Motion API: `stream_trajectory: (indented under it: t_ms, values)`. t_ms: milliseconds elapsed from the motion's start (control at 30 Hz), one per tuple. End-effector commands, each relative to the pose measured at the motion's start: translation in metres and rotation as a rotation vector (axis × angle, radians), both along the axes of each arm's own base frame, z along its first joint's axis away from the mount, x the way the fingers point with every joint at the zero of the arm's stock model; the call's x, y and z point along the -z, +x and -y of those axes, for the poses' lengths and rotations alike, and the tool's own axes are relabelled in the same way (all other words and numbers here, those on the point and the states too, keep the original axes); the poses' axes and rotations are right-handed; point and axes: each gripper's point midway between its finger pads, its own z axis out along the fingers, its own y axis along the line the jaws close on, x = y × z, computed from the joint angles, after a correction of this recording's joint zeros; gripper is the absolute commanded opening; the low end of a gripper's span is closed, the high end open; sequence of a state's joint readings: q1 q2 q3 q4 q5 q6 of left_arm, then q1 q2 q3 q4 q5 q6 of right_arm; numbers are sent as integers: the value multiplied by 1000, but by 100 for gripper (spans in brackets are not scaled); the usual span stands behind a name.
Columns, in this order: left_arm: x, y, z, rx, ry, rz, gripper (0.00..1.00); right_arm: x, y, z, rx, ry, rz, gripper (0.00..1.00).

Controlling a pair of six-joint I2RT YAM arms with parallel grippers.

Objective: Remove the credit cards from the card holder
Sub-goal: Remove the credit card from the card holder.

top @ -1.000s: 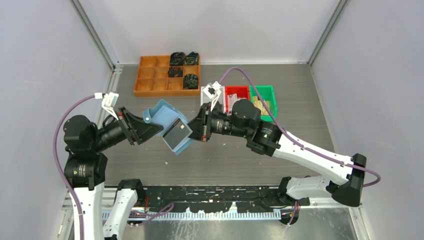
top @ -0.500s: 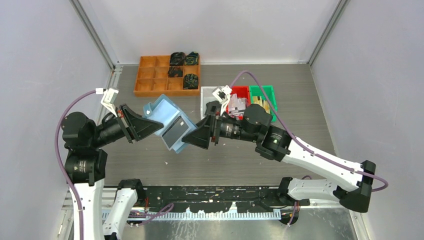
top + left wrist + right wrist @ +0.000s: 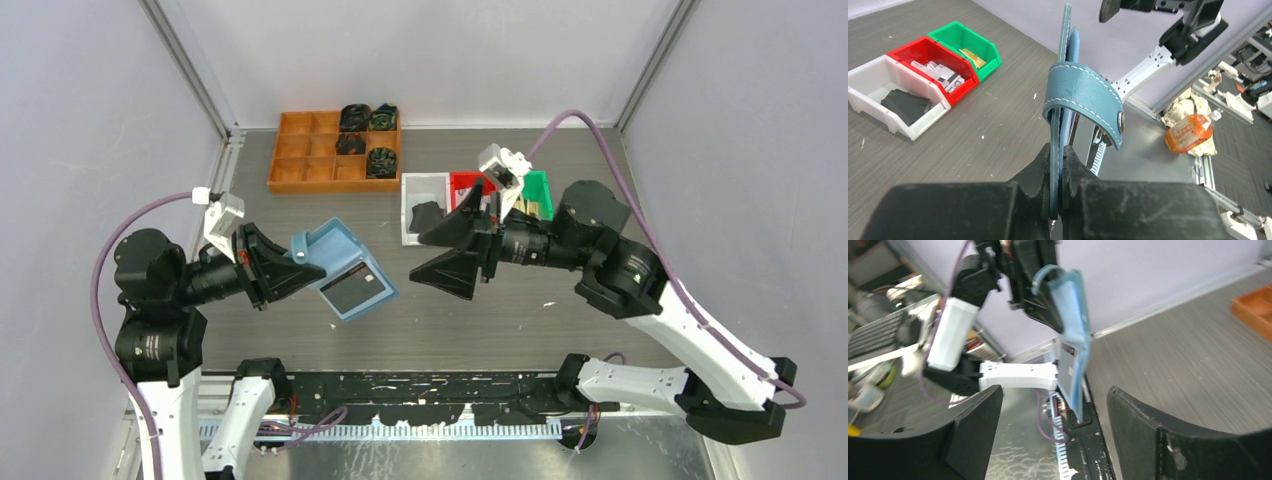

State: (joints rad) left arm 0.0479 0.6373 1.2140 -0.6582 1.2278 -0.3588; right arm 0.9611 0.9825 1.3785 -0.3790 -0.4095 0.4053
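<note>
The light blue card holder [image 3: 330, 252] hangs above the table, and my left gripper [image 3: 312, 268] is shut on its edge. In the left wrist view the holder [image 3: 1064, 60] stands edge-on between the closed jaws, its tab loop [image 3: 1087, 96] curling to the right. A dark credit card [image 3: 353, 288] shows on the holder's lower face, seen also in the right wrist view as a grey card [image 3: 1067, 371] below the blue holder [image 3: 1074, 310]. My right gripper [image 3: 418, 257] stands open a short way right of the holder, holding nothing.
A white bin [image 3: 410, 190] with a dark flat piece [image 3: 428, 215] in it, a red bin [image 3: 466, 182] and a green bin [image 3: 540, 185] stand behind the right gripper. An orange compartment tray [image 3: 300, 150] with several dark parts sits at the back left.
My right gripper has opened and drawn back to the right, away from the holder. The left gripper has shut on the holder and shifted it slightly toward the front.
</note>
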Motion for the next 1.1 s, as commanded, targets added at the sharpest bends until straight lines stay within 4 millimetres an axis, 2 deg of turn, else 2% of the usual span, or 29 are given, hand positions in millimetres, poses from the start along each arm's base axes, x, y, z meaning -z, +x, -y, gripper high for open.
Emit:
stream_trajectory:
  t_ms: [0,133,300,533,667,767,833,867,933,967,1067]
  values:
    - [5,-14,2,76,32,47,1,6,-22,-36,-269,-39,11,78]
    - [7,-17,3,111,31,14,2,14,-22,-58,-349,-67,11,77]
    - [11,-18,4,131,30,4,2,17,-23,-79,-416,-70,-9,69]
    - [22,-17,3,138,44,-9,3,27,-28,-100,-486,-73,-67,43]
    - [25,-17,2,136,57,-10,4,32,-30,-107,-506,-71,-90,35]
    - [25,-17,2,136,59,-11,7,34,-29,-110,-509,-74,-99,16]
    - [24,-16,2,137,58,-14,11,33,-26,-112,-487,-72,-99,7]
    - [24,-16,2,136,59,-11,17,31,-23,-113,-474,-69,-98,5]
    - [26,-12,1,110,67,-20,36,26,-16,-115,-426,-57,-88,1]
    - [27,-9,0,87,69,-31,40,23,-11,-115,-394,-47,-78,1]
    - [25,4,-2,5,45,-80,48,9,5,-114,-279,19,-47,1]
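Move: The card holder's middle lies about 13 cm to the right hand's left, roughly 1 cm back and 6 cm lower; its dark credit card sits in the lower panel, also 13 cm left but about 3 cm back and 9 cm below that hand. The left fingers still pinch the holder, its middle about 6 cm to their right, 1 cm ahead and 2 cm below. The right hand, wide open, swings left about 11 cm and down some 7 cm to the card holder, easing back slightly while turning about 25 degrees counter-clockwise, and closes to pinch the holder across its middle, beside the left fingertips. The left hand keeps its pinch while sinking about 3 cm with the holder, then, once the right fingers have shut, opens to nearly half and stays around the holder. ##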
